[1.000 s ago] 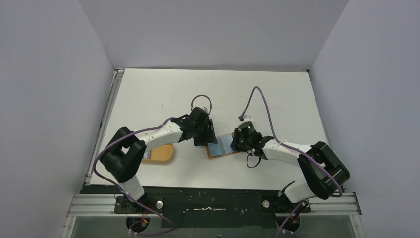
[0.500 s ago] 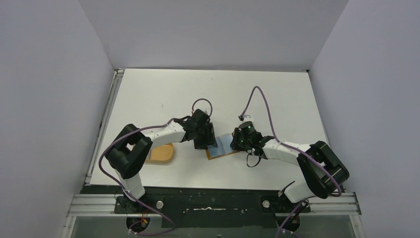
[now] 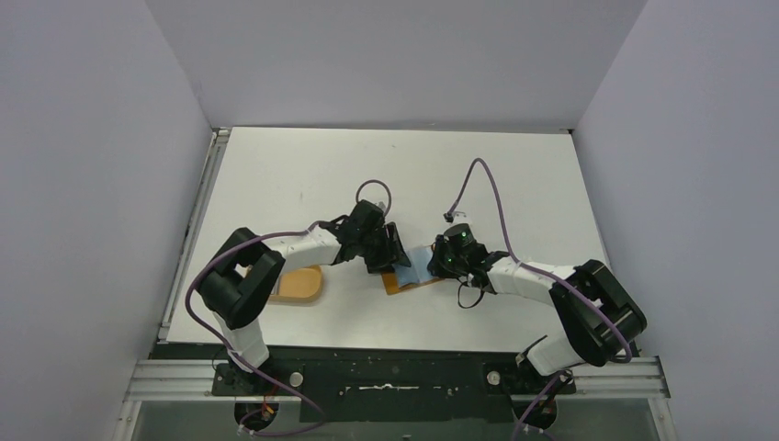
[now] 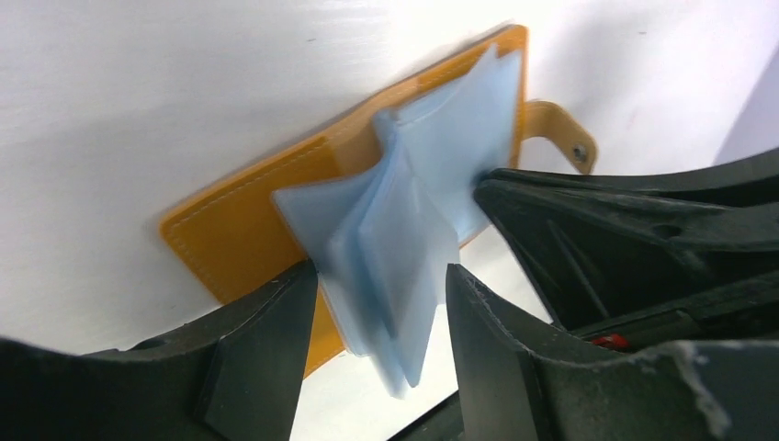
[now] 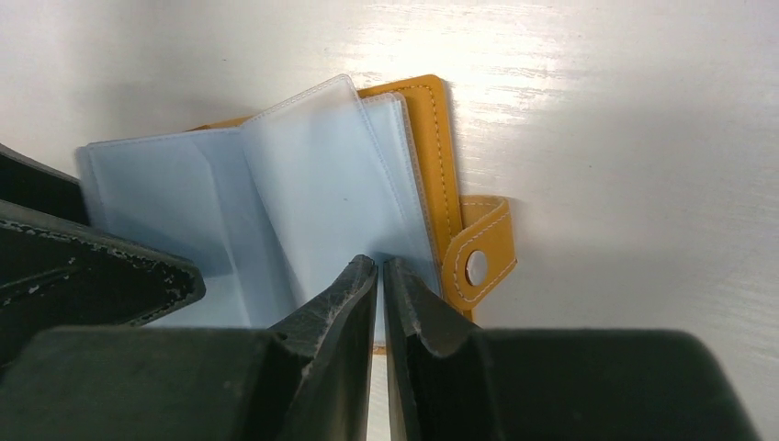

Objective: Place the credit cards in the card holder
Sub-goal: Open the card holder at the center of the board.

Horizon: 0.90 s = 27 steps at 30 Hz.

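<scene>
The card holder [image 3: 411,277] lies open on the table, tan-orange with a snap tab [image 5: 478,262] and pale blue clear sleeves [image 4: 413,202] fanned up from it. My left gripper [image 4: 381,271] is open, its jaws straddling the raised sleeves [image 5: 303,184] without closing on them. My right gripper [image 5: 380,262] is shut, its tips resting on the sleeve page by the tab edge, nothing between the jaws. In the top view the left gripper [image 3: 388,250] and right gripper [image 3: 439,266] meet over the holder. No credit cards show in any view.
An orange oval tray [image 3: 303,287] sits on the table left of the holder, partly under the left arm. Purple cables [image 3: 482,197] loop above both wrists. The enclosure's walls bound the table on three sides.
The left gripper has shifted a little to the right, over the holder's left edge, and its elbow has drawn in. The right gripper has stayed on the holder.
</scene>
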### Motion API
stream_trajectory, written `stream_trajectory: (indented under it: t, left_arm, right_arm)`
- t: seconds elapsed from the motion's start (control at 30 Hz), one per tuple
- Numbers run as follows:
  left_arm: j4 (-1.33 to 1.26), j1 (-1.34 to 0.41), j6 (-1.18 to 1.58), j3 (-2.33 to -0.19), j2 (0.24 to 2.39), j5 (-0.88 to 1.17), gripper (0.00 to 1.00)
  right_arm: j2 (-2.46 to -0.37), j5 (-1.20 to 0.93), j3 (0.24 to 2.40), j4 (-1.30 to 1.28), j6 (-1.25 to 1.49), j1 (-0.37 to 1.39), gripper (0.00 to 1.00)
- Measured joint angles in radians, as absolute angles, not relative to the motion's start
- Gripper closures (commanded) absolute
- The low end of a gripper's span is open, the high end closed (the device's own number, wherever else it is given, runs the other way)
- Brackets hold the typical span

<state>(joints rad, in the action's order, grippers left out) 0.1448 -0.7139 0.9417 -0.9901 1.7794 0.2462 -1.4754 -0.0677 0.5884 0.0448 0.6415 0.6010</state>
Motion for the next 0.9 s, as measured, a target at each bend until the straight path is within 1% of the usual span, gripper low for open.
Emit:
stream_trajectory:
  t: [0.13,0.33,0.6,0.7,0.9]
  left_arm:
    - [0.064,-0.714,0.958,-0.986,1.783,0.284,0.53]
    - [-0.027,-0.714,0.97,-0.986,1.783,0.324,0.63]
    - [-0.06,-0.72,0.976,-0.987,1.789,0.346,0.76]
    - [-0.057,-0.722,0.975,-0.996,1.81,0.349,0.79]
    - [-0.032,-0.727,0.964,-1.011,1.827,0.347,0.81]
  right_arm:
    - [-1.477,-0.07,0.588,0.052,0.644,0.596,0.88]
    - [-1.477,-0.072,0.587,0.053,0.644,0.596,0.88]
    - [-1.477,-0.076,0.586,0.054,0.644,0.594,0.87]
    - [-1.475,-0.076,0.583,0.059,0.644,0.594,0.87]
    - [-1.472,-0.076,0.579,0.061,0.644,0.594,0.86]
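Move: The card holder lies open, with its loose sleeves raised between the left hand's parted fingers, their middle some 2 cm to the right and 1 cm below. The left cover is about 2 cm back and 2 cm below that hand; the right half is roughly 9 cm to its right, 1 cm ahead and 2 cm below. The sleeves are about 8 cm left of the right hand, level with it, and the clasp is about 3 cm to its right. The left hand carries the sleeves off the left cover towards the right half, going some 4 cm right while rising about 3 cm, then sinking back a little over 1 cm, its fingers tipping about 10 degrees further to the right. As it goes its half-open fingers close most of the way to pinch the sleeve edges, while the right hand stays put with its nearly shut fingertips on the right-hand sleeves near the clasp. ##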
